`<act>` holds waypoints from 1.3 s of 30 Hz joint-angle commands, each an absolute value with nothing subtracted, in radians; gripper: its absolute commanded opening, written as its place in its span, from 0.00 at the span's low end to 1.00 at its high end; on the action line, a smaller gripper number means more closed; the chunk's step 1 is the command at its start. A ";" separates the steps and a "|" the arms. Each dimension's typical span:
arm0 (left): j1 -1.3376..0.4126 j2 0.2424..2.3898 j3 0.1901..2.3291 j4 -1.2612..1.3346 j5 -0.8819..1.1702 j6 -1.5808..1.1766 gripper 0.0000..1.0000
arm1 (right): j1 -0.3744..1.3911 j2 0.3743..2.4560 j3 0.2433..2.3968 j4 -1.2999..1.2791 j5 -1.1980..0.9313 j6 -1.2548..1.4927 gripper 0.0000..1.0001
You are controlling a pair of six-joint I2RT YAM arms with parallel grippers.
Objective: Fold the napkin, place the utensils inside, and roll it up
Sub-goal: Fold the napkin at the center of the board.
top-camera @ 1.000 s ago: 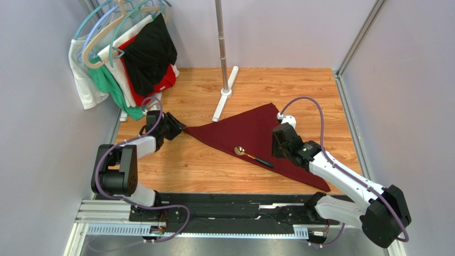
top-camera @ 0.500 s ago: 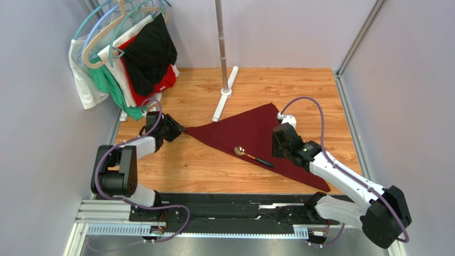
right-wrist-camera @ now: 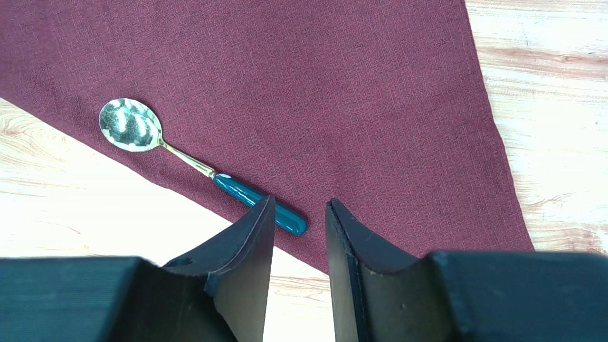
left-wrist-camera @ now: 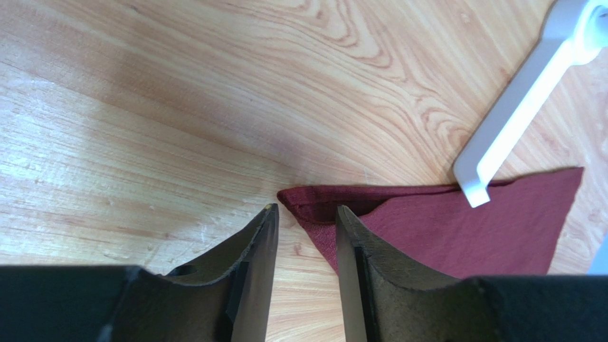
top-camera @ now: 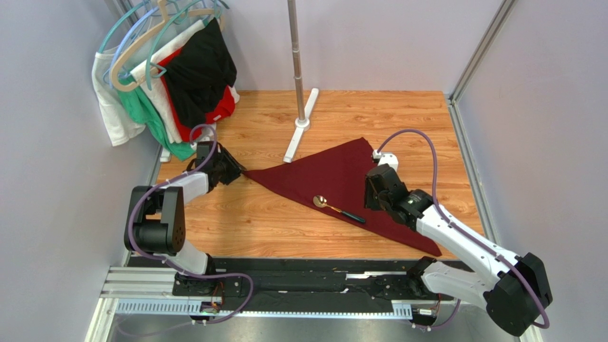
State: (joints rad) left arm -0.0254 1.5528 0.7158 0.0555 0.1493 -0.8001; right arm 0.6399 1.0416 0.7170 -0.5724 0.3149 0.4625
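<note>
The dark maroon napkin (top-camera: 342, 174) lies on the wooden table folded into a triangle, its long fold facing the arms. The spoon (top-camera: 338, 208) rests on it beside that fold, gold bowl to the left and dark handle to the right. My left gripper (top-camera: 234, 171) is open at the napkin's left corner (left-wrist-camera: 300, 203). That corner lies just past my left gripper's (left-wrist-camera: 305, 208) tips, with nothing between the fingers. My right gripper (top-camera: 372, 196) hovers open over the napkin's (right-wrist-camera: 357, 92) right part. The spoon's (right-wrist-camera: 203, 167) handle end lies by my right gripper's (right-wrist-camera: 300, 200) left fingertip.
A clothes rack's metal pole and white foot (top-camera: 300, 121) stand behind the napkin; the foot's end (left-wrist-camera: 499, 128) reaches the cloth's back edge. Garments on hangers (top-camera: 171, 78) hang at the back left. Walls close in the table on both sides.
My left gripper has shifted a little back and to the left at the napkin's corner, and its jaws have narrowed slightly. The right arm, napkin and spoon stay about where they were.
</note>
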 commanded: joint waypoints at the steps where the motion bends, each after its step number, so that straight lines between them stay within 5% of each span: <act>1: -0.018 1.575 0.772 0.003 0.138 -0.749 0.42 | 0.638 1.022 0.709 -0.563 0.351 0.459 0.36; 16: -0.021 1.631 0.847 -0.133 0.120 -0.684 0.41 | 0.638 0.962 0.703 -0.566 0.365 0.442 0.36; 31: -0.061 1.683 0.943 -0.225 0.080 -0.629 0.29 | 0.638 0.928 0.681 -0.571 0.400 0.423 0.36; 39: -0.064 1.683 0.943 -0.227 0.083 -0.621 0.03 | 0.638 0.937 0.680 -0.566 0.402 0.419 0.36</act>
State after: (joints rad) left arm -0.0586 1.6852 0.9176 -0.2165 0.0875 -0.6399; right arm 0.6399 0.9470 0.6834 -0.5880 0.3763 0.4313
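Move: The napkin's left corner lies between the left hand's half-open fingers, some 2 cm below the hand point and neither clearly ahead nor to a side. From this hand the near end of the white stand foot is about 4 cm ahead and 12 cm right; the spoon's middle lies some 13 cm back and 25 cm right, both about 2 cm lower. From the right hand the corner is roughly 14 cm ahead, 32 cm left and 8 cm down. Down by about 2 cm, with a small sway back and forward, the left hand settles onto the napkin's left corner, its fingers tipping some 10 degrees steeper and the wrist rolling left side up. They narrow slowly, then close quickly at the bottom and pinch the corner between their tips. The right hand, touching nothing, drifts about 2 cm right and rises a little. ##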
